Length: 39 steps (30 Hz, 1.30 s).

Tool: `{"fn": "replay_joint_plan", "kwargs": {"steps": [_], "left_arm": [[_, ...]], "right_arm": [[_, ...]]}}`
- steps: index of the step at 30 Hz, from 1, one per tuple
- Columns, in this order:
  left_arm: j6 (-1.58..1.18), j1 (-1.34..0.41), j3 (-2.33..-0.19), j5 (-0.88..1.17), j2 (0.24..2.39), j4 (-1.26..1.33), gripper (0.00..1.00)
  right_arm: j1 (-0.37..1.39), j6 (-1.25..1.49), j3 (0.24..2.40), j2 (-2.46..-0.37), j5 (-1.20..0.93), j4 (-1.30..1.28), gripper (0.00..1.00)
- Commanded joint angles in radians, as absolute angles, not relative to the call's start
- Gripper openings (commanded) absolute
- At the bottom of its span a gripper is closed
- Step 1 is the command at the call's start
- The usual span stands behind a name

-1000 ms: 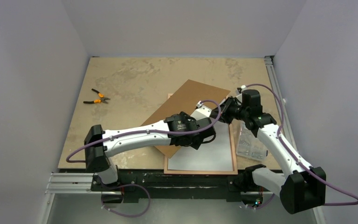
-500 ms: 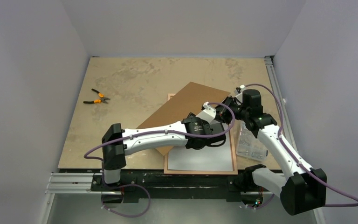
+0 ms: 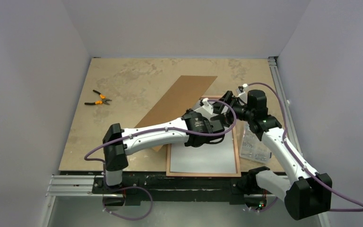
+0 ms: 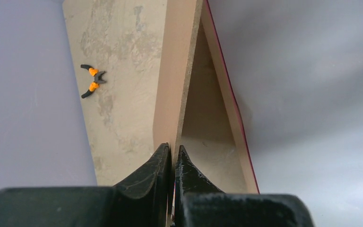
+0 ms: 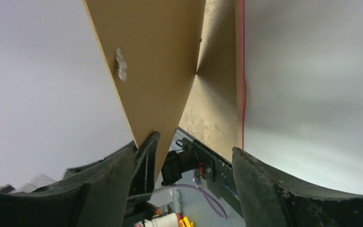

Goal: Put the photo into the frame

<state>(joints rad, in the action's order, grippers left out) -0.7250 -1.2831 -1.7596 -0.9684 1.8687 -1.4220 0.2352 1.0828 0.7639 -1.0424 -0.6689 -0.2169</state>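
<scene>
The frame (image 3: 238,152) lies flat near the table's front edge, and its pink rim (image 4: 231,104) shows in the left wrist view. A white sheet, the photo (image 3: 203,158) with its picture side hidden, lies inside it. Above them the brown backing board (image 3: 179,101) is raised and tilted. My left gripper (image 3: 219,121) is shut on the board's edge (image 4: 175,71), jaws pinched tight (image 4: 172,156). My right gripper (image 3: 230,107) stands open just beyond it. The board (image 5: 156,61) rests against one of its fingers (image 5: 144,151), and the other finger is well clear.
A clear plastic box of small parts lies to the right of the frame under the right arm. Orange-handled pliers (image 3: 98,98) lie at the far left of the table. A metal rail (image 3: 276,85) runs along the table's right edge.
My left gripper closed on the backing board while my right gripper let it go and opened. The board has swung up and to the left, uncovering more of the frame.
</scene>
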Motion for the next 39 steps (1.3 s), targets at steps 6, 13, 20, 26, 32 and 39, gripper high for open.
{"fn": "replay_joint_plan", "kwargs": {"steps": [6,13,20,26,32,39], "left_arm": [[-0.650,-1.146,-1.907,-0.950,1.689,-1.403,0.00],[-0.500,-1.032,-1.884,-0.752,1.418,-1.198,0.00],[-0.480,-0.988,-1.859,-0.620,1.169,-1.041,0.00],[-0.561,-0.984,-1.716,-0.512,0.980,-0.864,0.00],[-0.684,-0.983,-1.542,-0.403,0.870,-0.673,0.00],[-0.827,-0.983,-1.395,-0.358,0.832,-0.461,0.00]], "right_arm": [[0.235,1.002,0.840,-0.970,-0.633,-0.216,0.92],[0.233,0.989,0.830,-0.975,-0.657,-0.150,0.94],[0.215,0.958,0.823,-0.983,-0.746,-0.056,0.94],[0.188,1.076,0.712,-0.995,-0.852,0.144,0.93],[0.200,1.262,0.511,-0.981,-0.868,0.479,0.95],[0.270,1.323,0.395,-0.982,-0.828,0.703,0.98]]}}
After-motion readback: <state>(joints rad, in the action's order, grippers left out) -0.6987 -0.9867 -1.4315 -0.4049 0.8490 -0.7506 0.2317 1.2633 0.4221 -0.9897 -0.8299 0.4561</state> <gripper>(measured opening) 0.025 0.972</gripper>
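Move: The backing board hangs steeply from the left hand's shut fingers, gripped by its upper long edge; its middle is some 6 cm left of, 5 cm ahead of and 11 cm below that hand. From the same hand the frame's middle lies level, 10 cm right, 20 cm down, and the parts box 3 cm back, 32 cm right. From the right hand, the board's middle is about 15 cm left, 1 cm ahead and 13 cm below; the frame's 3 cm back, straight below. The backing board, still pinched by its edge, is carried up off the table by the left hand, about 22 cm up and 9 cm left, first a little forward and then back, while the wrist rolls nearly 80 degrees, left side going down. Beside it the right hand, already free, spreads its fingers from two-thirds to fully open, bobs up 5 cm and sinks again, easing slightly back and tilting up over the frame. ##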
